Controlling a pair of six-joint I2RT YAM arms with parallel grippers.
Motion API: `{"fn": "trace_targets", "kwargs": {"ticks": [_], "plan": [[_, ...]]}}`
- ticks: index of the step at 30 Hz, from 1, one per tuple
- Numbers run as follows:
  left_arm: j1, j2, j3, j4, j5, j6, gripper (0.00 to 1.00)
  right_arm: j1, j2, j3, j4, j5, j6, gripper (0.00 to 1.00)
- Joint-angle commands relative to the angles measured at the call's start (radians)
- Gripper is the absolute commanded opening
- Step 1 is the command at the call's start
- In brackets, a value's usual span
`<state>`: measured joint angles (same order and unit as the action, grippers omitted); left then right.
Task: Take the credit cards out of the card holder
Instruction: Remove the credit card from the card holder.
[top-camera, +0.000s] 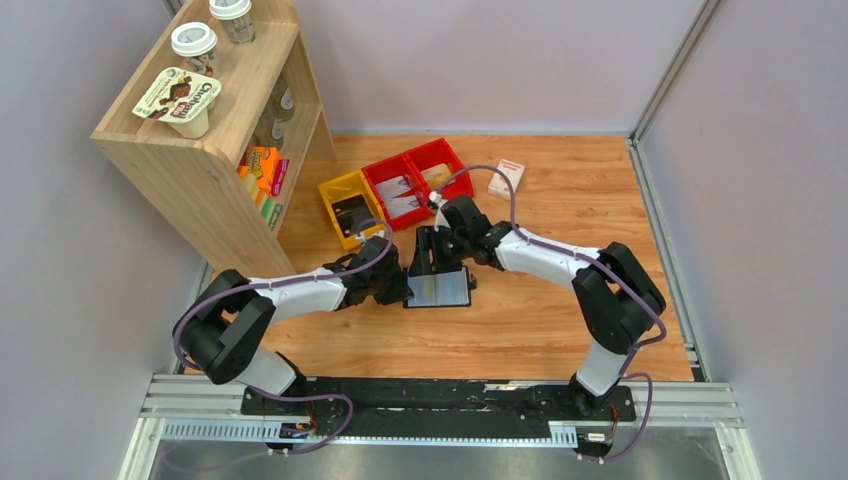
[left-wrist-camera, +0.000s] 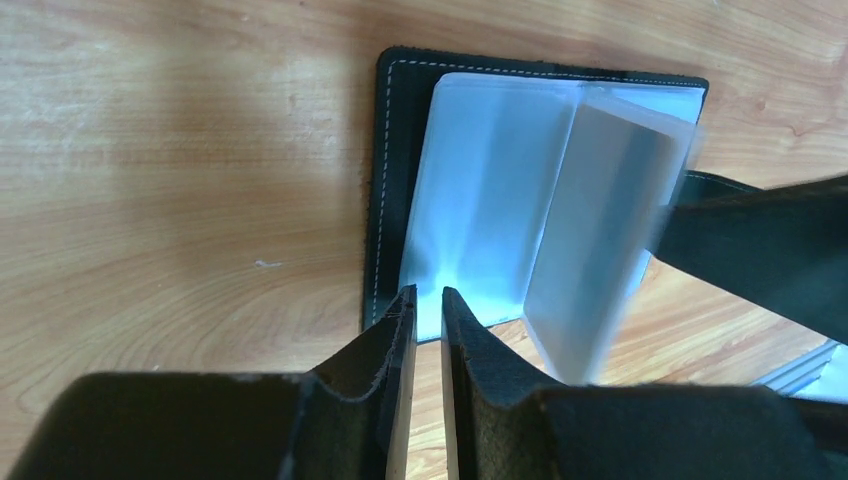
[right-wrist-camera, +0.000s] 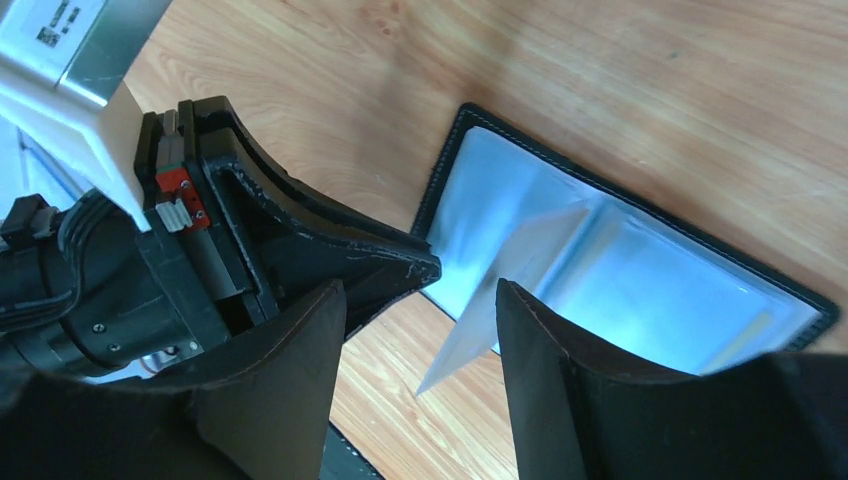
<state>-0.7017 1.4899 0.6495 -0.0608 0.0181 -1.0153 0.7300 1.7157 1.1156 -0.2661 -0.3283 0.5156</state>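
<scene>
The card holder (top-camera: 440, 288) lies open on the wooden table, black-edged (left-wrist-camera: 385, 180) with bluish clear pockets (right-wrist-camera: 640, 280). One pocket leaf (left-wrist-camera: 600, 230) stands up from the middle fold. My left gripper (left-wrist-camera: 428, 300) is at the holder's left edge (top-camera: 404, 284), jaws a narrow gap apart with a pale pocket's edge and table showing between them; one fingertip (right-wrist-camera: 415, 268) rests on the holder's corner. My right gripper (right-wrist-camera: 420, 290) hangs over the holder's far side (top-camera: 437, 255), open, with the raised leaf (right-wrist-camera: 500, 285) between its fingers, close to the right one. No credit cards show in the holder.
A wooden shelf (top-camera: 200, 150) with cups stands at the back left. A yellow bin (top-camera: 345, 205) and two red bins (top-camera: 395, 185) holding packets sit behind the holder. A small white-and-red box (top-camera: 505, 178) lies at the back right. Grey walls close in both sides.
</scene>
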Motion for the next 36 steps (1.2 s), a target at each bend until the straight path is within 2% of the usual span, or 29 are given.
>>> {"fn": "trace_targets", "kwargs": {"ticks": [1, 7, 14, 21, 26, 30, 36], "plan": [[0.001, -0.065, -0.031, 0.012, -0.015, -0.02, 0.23, 0.003, 0.051, -0.005, 0.093, -0.078, 0.067, 0.59], [0.001, -0.146, -0.056, -0.019, -0.061, -0.02, 0.23, 0.002, 0.096, 0.015, 0.044, -0.06, 0.037, 0.61], [0.002, -0.235, -0.033, -0.048, -0.063, 0.015, 0.24, -0.046, 0.029, -0.069, 0.099, -0.037, 0.066, 0.61], [0.05, -0.103, 0.018, 0.055, 0.051, 0.037, 0.24, -0.101, 0.019, -0.157, 0.228, -0.127, 0.144, 0.59], [0.08, 0.025, 0.025, 0.119, 0.123, 0.041, 0.23, -0.116, 0.03, -0.191, 0.257, -0.141, 0.164, 0.58], [0.082, 0.092, 0.004, 0.136, 0.126, 0.035, 0.23, -0.126, 0.042, -0.198, 0.255, -0.153, 0.166, 0.58], [0.082, 0.109, -0.036, 0.139, 0.122, -0.009, 0.21, -0.127, 0.055, -0.2, 0.228, -0.149, 0.153, 0.57]]}}
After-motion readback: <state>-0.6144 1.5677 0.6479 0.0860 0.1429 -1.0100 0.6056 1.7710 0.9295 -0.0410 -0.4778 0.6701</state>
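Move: The half-turned card page stands at the middle of the open card holder, about 5 cm to the left gripper's right, 2 cm ahead and 2 cm higher. From the right gripper the page is some 2 cm right, level fore and aft, and 4 cm below. The holder's left half lies 2 cm ahead and 2 cm right of the left fingertips, 1 cm below; its right half is 8 cm right and 2 cm ahead of them. The yellow bin sits 18 cm ahead of them and 12 cm left. Lift the nearly closed left gripper about 5 cm off the holder's left half, easing left out of the page's way, then bring it forward some 2.5 cm and straight down onto the turned page. Meanwhile sink the right gripper about 4 cm with the page, at first slightly left, then 3 cm back right, tipping its fingers a little and keeping them apart at the card's inner edge. ##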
